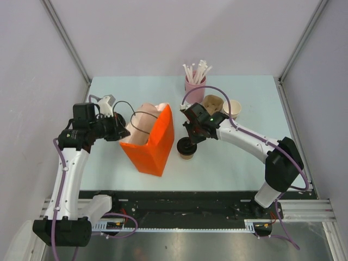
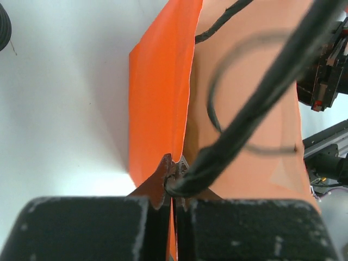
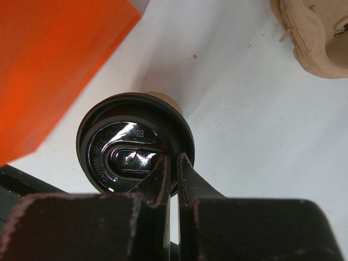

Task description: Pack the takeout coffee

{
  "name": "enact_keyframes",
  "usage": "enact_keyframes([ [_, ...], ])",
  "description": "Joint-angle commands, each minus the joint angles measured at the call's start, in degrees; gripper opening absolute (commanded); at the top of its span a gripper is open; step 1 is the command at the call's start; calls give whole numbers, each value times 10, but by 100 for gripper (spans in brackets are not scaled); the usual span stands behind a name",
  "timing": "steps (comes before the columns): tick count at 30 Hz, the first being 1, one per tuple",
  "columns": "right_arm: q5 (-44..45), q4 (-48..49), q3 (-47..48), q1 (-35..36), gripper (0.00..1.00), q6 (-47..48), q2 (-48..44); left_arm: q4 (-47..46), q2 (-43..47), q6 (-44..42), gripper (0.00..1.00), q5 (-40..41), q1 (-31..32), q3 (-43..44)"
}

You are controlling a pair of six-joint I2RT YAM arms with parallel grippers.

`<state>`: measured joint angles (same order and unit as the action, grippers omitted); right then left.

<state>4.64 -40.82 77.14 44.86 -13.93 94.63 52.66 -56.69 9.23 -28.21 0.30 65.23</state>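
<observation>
The takeout coffee [image 1: 186, 148], a small brown paper cup with a glossy black lid [image 3: 122, 147], is just right of the orange paper bag [image 1: 152, 144]. My right gripper [image 1: 191, 140] reaches down over it. In the right wrist view this gripper [image 3: 173, 160] is shut on the lid's rim, one finger inside and one outside. My left gripper [image 1: 124, 129] is at the bag's left top edge. In the left wrist view it [image 2: 176, 163] is shut on the bag's rim [image 2: 157, 98], where the black cord handle [image 2: 244, 114] is attached. The bag's mouth stands open.
Behind the right arm stand a pink cup of white straws [image 1: 194, 87], a brown moulded-pulp carrier [image 1: 213, 103] and stacked pale-rimmed cups [image 1: 232, 109]. The carrier [image 3: 315, 32] also shows at the top right of the right wrist view. The table's front edge [image 1: 179, 187] is close in front of the bag.
</observation>
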Motion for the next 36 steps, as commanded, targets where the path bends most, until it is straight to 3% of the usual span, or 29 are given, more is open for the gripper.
enact_keyframes([
  [1, -1, 21, 3, -3, 0, 25, -22, -7, 5, 6, 0, -4, -1, 9],
  [8, -26, 15, 3, -16, 0, 38, -23, -6, -18, -18, 0, 9, 24, 19],
  [13, -20, 6, 3, -20, 0, 48, -36, -6, -17, -33, 32, 0, 24, 23],
  [21, -17, -12, 3, -41, 0, 58, -83, 2, -18, -82, 56, -18, 25, 41],
  [31, -24, -8, 3, -72, 0, 62, -109, 58, 3, -206, 68, -43, 31, 48],
  [36, -94, 6, 6, -87, 0, 24, -95, 94, -17, -255, 70, -51, 37, 69],
])
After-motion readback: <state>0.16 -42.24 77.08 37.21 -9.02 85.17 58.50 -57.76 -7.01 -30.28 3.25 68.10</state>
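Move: The left hand is still shut on the rim of the orange bag by the handle; the bag's middle lies roughly 4 cm ahead, 8 cm to its right and 11 cm below. The right hand still pinches the lidded coffee cup by the lid's edge, with the bag's middle about 17 cm to its left, 1 cm ahead and level in height. A spare cup carrier lies some 20 cm ahead of the right hand, 8 cm to its right and 9 cm below. Upward and to the right, away from the bag, the right hand carries the coffee cup about 5.5 cm higher and 4 cm across, a little forward too, after a slow start, keeping its pinch on the lid's edge. Meanwhile the left fingers open about two thirds and let go of the bag's rim, staying close around it; that hand then eases back 1.5 cm, twisting some 15 degrees clockwise. ##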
